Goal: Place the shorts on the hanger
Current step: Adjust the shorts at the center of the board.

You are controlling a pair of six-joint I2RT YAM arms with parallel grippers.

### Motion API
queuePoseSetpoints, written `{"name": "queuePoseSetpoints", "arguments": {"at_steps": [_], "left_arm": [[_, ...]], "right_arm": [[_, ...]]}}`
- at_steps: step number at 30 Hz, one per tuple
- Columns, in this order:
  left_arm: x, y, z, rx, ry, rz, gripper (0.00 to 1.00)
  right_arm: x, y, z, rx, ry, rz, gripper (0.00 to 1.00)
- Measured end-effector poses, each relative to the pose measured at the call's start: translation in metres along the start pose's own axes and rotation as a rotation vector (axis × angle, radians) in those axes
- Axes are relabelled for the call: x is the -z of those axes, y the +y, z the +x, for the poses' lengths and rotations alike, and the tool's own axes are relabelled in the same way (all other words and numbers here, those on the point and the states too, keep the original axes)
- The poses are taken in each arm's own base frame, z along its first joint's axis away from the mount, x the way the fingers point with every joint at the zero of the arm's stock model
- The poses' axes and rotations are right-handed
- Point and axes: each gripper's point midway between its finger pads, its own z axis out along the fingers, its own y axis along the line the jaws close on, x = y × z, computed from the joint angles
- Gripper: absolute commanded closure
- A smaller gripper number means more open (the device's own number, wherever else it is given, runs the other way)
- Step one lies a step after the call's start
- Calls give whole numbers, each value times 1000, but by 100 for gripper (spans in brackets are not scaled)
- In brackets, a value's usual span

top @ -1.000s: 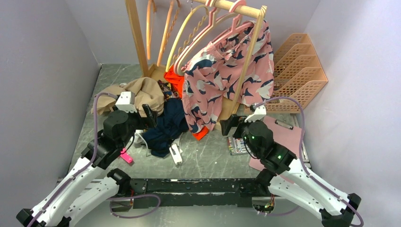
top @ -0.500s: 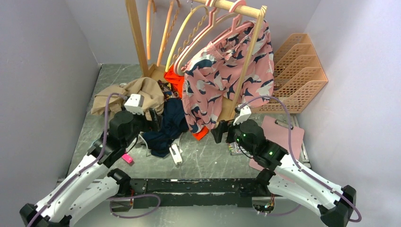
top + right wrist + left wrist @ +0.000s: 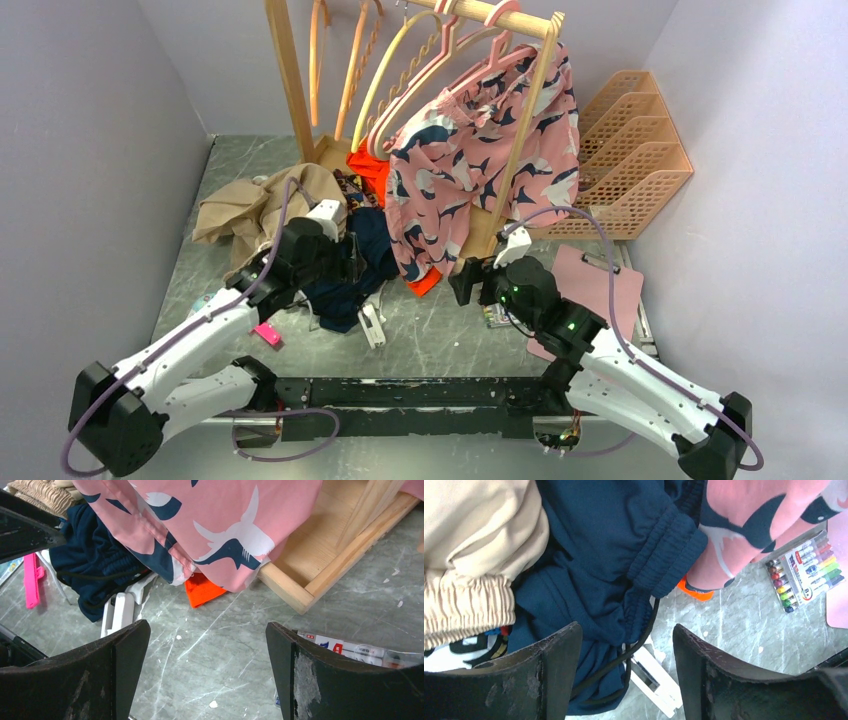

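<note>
The navy shorts (image 3: 350, 270) lie crumpled on the table between a tan garment and hanging pink printed shorts. Their elastic waistband and dark drawstring show in the left wrist view (image 3: 614, 545), and they also show in the right wrist view (image 3: 85, 555). A smooth wood-coloured hanger (image 3: 318, 70) hangs at the left end of the rack's rail. My left gripper (image 3: 350, 262) (image 3: 626, 630) is open, just above the shorts' lower edge. My right gripper (image 3: 462, 280) (image 3: 207, 625) is open and empty over bare table, right of the shorts.
The tan garment (image 3: 260, 205) lies at the left. Pink printed shorts (image 3: 480, 150) hang from the wooden rack (image 3: 285, 90). A white plastic piece (image 3: 372, 326), pink clip (image 3: 266, 333), orange cloth (image 3: 425, 283), marker pack (image 3: 495, 308), pink clipboard (image 3: 600, 290) and orange file rack (image 3: 630, 160) are around.
My left arm has swung right and forward, so its gripper is now over the navy shorts. My right gripper moved a little left, then held still.
</note>
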Motion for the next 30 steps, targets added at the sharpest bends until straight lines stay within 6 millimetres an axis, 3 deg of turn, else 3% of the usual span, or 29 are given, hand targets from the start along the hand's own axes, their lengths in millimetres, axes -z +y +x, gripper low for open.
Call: {"name": "queuePoseSetpoints", "arguments": {"at_steps": [8,15,19,25,30], "left_arm": [[-28,-25,-16,-14,51,14,31],[-51,-36,-2,-46,114,11,33],[-64,-29,8,-51,136,-26,51],[-70,-20,12,-51,126,-65,92],[-53,-20,-8,-44,53,-74,93]], "right_arm": [[1,-2,-3,-2,-14,11,10],[4,-3,-6,-6,-29,13,10],[5,-3,-7,-7,-30,12,11],[6,-2,-8,-9,-34,2,12],[10,4,-9,-9,-37,-35,13]]}}
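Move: The waistband of the dark blue shorts lies about 4 cm ahead of the left hand, 5 cm to its right and 5 cm below. Counted from that hand, the beige shorts are roughly 8 cm ahead and 15 cm left, and the pink shorts' lower hem is level and 12 cm right. The dark blue waistband is some 8 cm ahead of the right hand, 16 cm to its left and 7 cm lower. The left hand goes some 5 cm right and forward, dips, pinches the dark blue waistband, then rises slightly. ##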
